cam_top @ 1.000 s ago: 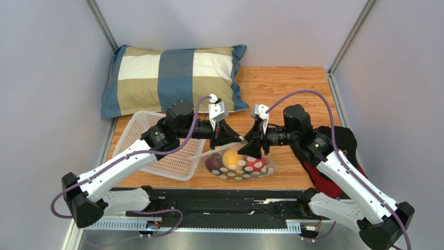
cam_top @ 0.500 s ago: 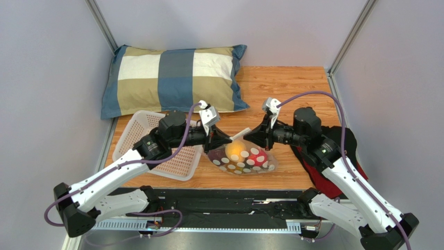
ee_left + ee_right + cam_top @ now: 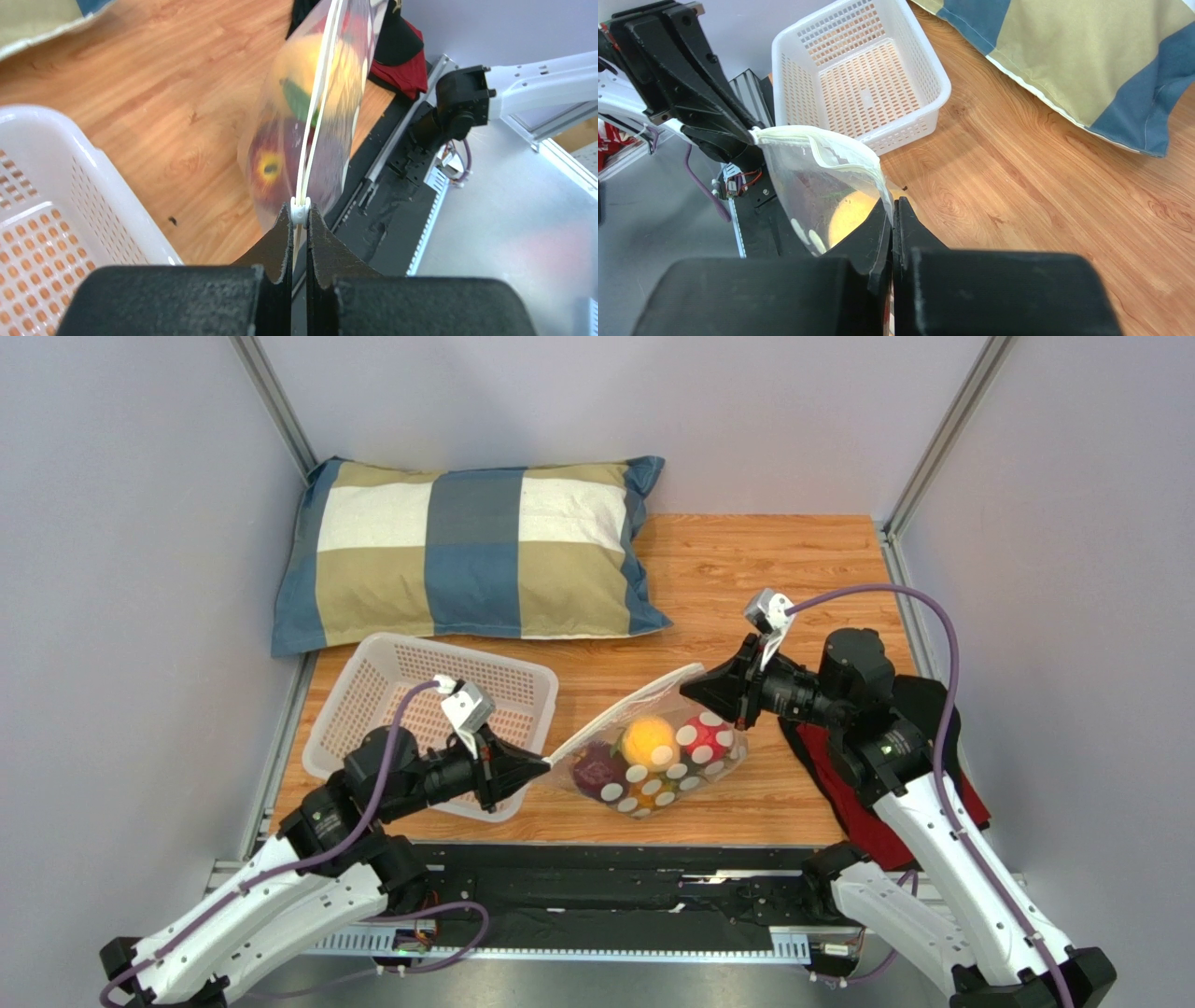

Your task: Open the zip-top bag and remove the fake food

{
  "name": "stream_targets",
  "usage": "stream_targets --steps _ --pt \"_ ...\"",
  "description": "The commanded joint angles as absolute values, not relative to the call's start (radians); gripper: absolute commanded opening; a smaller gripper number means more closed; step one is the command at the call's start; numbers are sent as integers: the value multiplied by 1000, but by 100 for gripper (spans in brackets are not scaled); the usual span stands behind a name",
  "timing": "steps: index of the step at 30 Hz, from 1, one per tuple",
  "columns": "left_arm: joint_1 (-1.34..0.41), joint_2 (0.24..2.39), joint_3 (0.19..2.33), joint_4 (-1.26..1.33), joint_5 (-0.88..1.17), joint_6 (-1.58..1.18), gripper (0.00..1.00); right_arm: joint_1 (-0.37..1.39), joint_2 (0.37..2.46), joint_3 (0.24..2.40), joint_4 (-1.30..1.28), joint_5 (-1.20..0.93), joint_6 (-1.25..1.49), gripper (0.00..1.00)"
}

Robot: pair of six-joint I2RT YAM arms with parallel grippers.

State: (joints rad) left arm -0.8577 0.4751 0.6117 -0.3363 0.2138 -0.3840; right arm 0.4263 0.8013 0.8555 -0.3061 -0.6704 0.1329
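Observation:
The zip-top bag (image 3: 648, 760) hangs stretched between my two grippers, its spotted face toward the near edge. Inside it shows the fake food: a yellow-orange fruit (image 3: 647, 739), a red berry (image 3: 706, 738) and a dark purple piece (image 3: 596, 770). My left gripper (image 3: 544, 767) is shut on the white zip slider (image 3: 300, 208) at the bag's left end. At the right end, my right gripper (image 3: 713, 695) is shut on the bag's top corner (image 3: 882, 190). In the right wrist view the white zip strip (image 3: 829, 150) curves apart into a narrow loop.
The white perforated basket (image 3: 368, 686) stands just left of the bag, beside my left arm. A checked pillow (image 3: 470, 546) lies at the back. A red and black cloth (image 3: 898, 756) sits under my right arm. The black rail (image 3: 603, 875) runs along the near edge.
My right gripper closed on the bag's corner and drew back to the right. My left gripper pulled toward the near left with the slider, stretching the bag's top between them.

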Motion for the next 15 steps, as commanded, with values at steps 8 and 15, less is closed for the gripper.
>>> stream_targets --steps 8,15 --pt "-868 413 558 -459 337 -584 0 327 850 839 -177 -764 133 0" --pt "-871 451 677 -323 321 -427 33 325 887 859 -242 -951 32 0"
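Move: The bag's mouth stretches between both closed grippers. From the left gripper, the zip-top bag's middle lies about 13 cm right, 4 cm forward and 9 cm down; inside, the purple apple is roughly 8 cm right, 2 cm forward and 8 cm below the left gripper. The basket's middle is some 20 cm left of that hand, 10 cm farther out and 18 cm lower. From the right gripper, the bag's middle is about 6 cm left, 5 cm back and 13 cm below. Ease the left gripper back and down about 3 cm each way, tipping its fingers downward by some 15 degrees, then begin opening them around the zip end with its slider. Keep the right gripper shut on the other end of the mouth, lowering it about 2 cm while it first edges forward by 1 to 2 cm. ##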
